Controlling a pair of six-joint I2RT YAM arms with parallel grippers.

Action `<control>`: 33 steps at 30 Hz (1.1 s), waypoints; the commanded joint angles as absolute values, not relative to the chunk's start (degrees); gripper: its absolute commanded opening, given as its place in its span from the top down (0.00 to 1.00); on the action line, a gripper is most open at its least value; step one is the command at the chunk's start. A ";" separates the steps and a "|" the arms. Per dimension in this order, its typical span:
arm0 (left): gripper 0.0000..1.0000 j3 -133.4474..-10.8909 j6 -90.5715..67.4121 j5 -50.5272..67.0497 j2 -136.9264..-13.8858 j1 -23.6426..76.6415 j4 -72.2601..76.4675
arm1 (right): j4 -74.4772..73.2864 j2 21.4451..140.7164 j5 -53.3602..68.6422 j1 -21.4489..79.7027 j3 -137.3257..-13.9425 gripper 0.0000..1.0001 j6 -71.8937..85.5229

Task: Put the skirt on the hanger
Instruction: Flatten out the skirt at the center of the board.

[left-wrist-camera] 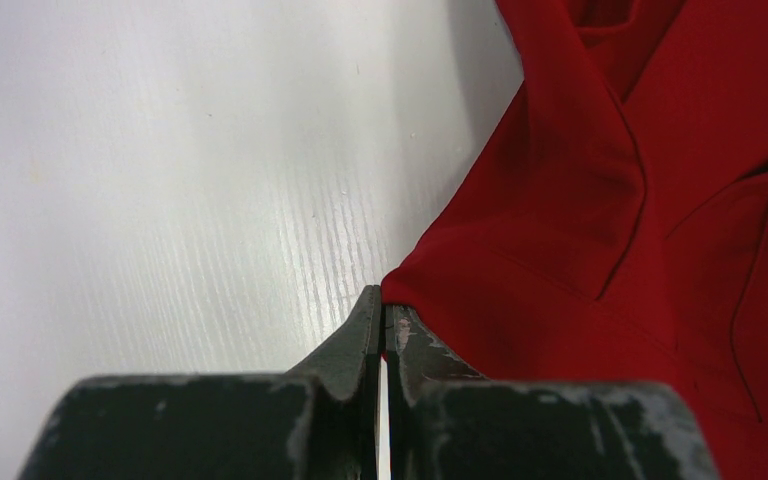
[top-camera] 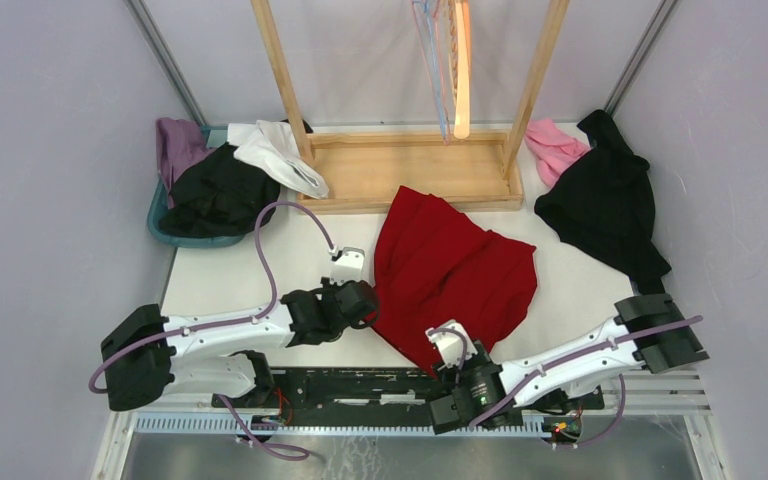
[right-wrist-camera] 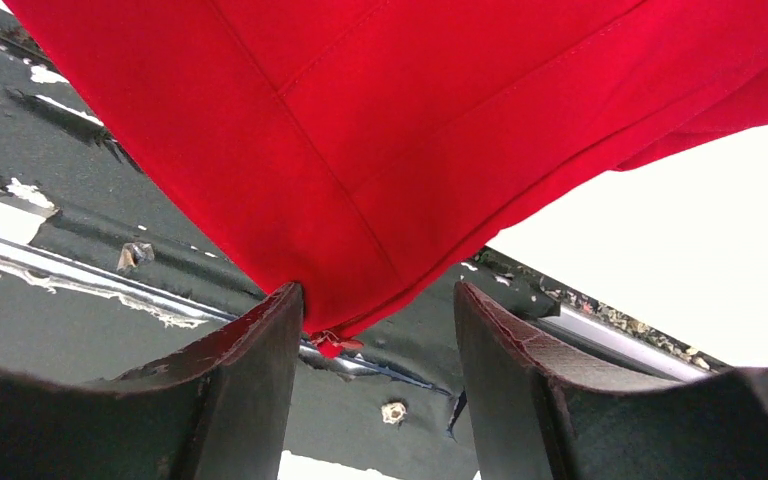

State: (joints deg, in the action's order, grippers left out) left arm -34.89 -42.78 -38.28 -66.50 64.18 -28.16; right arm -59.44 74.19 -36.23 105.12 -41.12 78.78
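Note:
The red skirt lies crumpled on the white table in front of the wooden rack. A hanger hangs from the rack at the top of the overhead view. My left gripper is at the skirt's left edge. In the left wrist view its jaws are shut with a pulled-out point of the skirt pinched at their tips. My right gripper is at the skirt's near corner. There it stands open, with the skirt's hem corner lying between the fingers against the left one.
The rack's wooden base sits behind the skirt. A teal basket at the back left holds black, white and purple clothes. A black garment and a pink one lie at the back right. A black strip lines the near edge.

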 commanded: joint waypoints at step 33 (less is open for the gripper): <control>0.97 -46.62 -39.45 -38.88 -65.41 64.07 -31.93 | -70.43 60.65 -48.86 104.69 -45.94 0.99 81.95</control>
State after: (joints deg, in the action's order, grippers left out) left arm -39.07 -42.59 -37.04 -67.61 64.18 -30.24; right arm -58.43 67.57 -39.11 105.95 -37.63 82.65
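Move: The skirt's near corner lies just under the open right fingers, some 3 cm below and about 1 cm back and 1 cm left. From the right hand, the skirt's middle is roughly 16 cm ahead and 2 cm right, 3 cm below; its left edge, pinched in the left gripper, is about 13 cm ahead and 11 cm left. From the left hand, that near corner is around 14 cm back, 11 cm right and a little lower. Lower the right gripper about 3 cm over the skirt's near corner, easing slightly back, and shut the fingers so they pinch the cloth; then raise it some 3.5 cm with a little forward travel. Keep the left fingers closed on the left edge, nearly still at first, then bring that hand up about 2 cm and slightly right as the right hand rises. ##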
